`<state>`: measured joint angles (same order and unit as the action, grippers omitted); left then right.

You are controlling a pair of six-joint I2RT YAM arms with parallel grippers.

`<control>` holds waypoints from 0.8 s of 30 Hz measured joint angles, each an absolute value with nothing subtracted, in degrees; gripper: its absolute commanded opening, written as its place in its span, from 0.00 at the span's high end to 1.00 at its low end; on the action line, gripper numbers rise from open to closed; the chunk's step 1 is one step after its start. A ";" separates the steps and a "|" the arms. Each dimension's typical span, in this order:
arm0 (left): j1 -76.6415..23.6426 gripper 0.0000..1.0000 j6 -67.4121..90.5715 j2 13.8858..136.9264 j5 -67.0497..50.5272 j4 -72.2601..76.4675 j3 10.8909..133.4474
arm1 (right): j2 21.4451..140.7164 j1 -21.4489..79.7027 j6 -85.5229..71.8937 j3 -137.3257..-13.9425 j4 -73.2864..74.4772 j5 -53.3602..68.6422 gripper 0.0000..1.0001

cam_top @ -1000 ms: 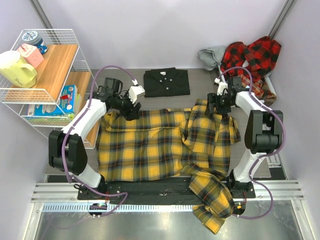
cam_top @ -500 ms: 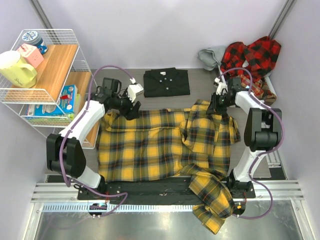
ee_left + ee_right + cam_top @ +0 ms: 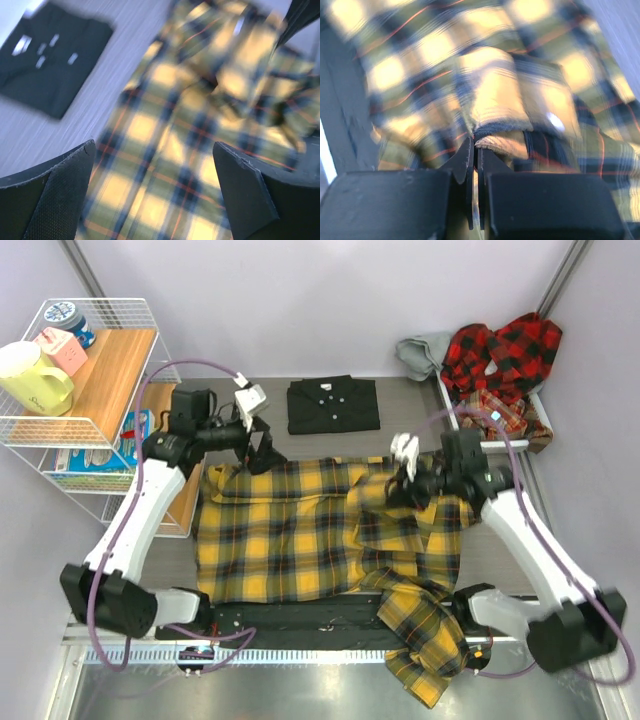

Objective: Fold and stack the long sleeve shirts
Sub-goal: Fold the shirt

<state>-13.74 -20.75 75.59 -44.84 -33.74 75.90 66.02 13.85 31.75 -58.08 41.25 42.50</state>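
Observation:
The yellow-and-black plaid shirt (image 3: 280,540) lies spread across the table, one sleeve (image 3: 430,650) hanging over the front edge. My right gripper (image 3: 398,488) is shut on a fold of its right side, and the pinched edge shows between the jaws in the right wrist view (image 3: 476,147). Above the shirt's back left corner hovers my left gripper (image 3: 260,452), open and holding nothing (image 3: 155,195); the plaid (image 3: 200,125) is blurred below it. A folded black shirt (image 3: 333,403) lies behind, also visible from the left wrist (image 3: 50,55). Red-and-black plaid shirts (image 3: 500,350) are piled at the back right.
A wire shelf rack (image 3: 100,430) with a yellow mug (image 3: 30,375), tins and boxes stands at the left. A grey cloth (image 3: 425,352) lies beside the red pile. A tray edge (image 3: 520,425) sits under that pile. Metal rails (image 3: 300,625) run along the near edge.
My right gripper shut on the shirt's right side and carried it left toward the middle. My left gripper opened and rose from above the shirt's back edge.

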 measured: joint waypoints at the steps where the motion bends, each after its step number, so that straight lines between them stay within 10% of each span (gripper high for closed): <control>1: -13.76 0.00 -20.97 74.37 -47.05 -33.41 75.35 | 62.04 16.08 34.46 -55.83 42.39 42.44 0.99; 21: -45.19 0.00 -11.77 80.75 -45.93 -5.65 55.99 | 43.11 33.93 62.94 -41.52 41.30 33.21 0.99; 24: -49.89 0.20 -9.69 82.46 -42.44 -0.89 56.01 | 45.45 35.38 61.19 -42.54 39.31 32.38 0.99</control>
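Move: My right hand already holds a narrow end of the shirt, probably a sleeve end. From my open left hand that end is about 27 cm to the right, 9 cm back and 10 cm lower. The shirt's middle is some 17 cm back and 12 cm right of my left hand; the black folded shirt is 12 cm ahead and 14 cm right. From my right hand the shirt's middle lies about 8 cm back, 15 cm left and 16 cm down. I sweep my open left hand right, back and down, roughly 25 cm in all, swinging it about 30 degrees clockwise, until its spread fingers face the cloth hanging from my right fingers. My right hand keeps its pinch, draws that end back about 8 cm and rolls some 45 degrees about its fingers, counter-clockwise seen from the wrist, presenting the cloth to the left. ##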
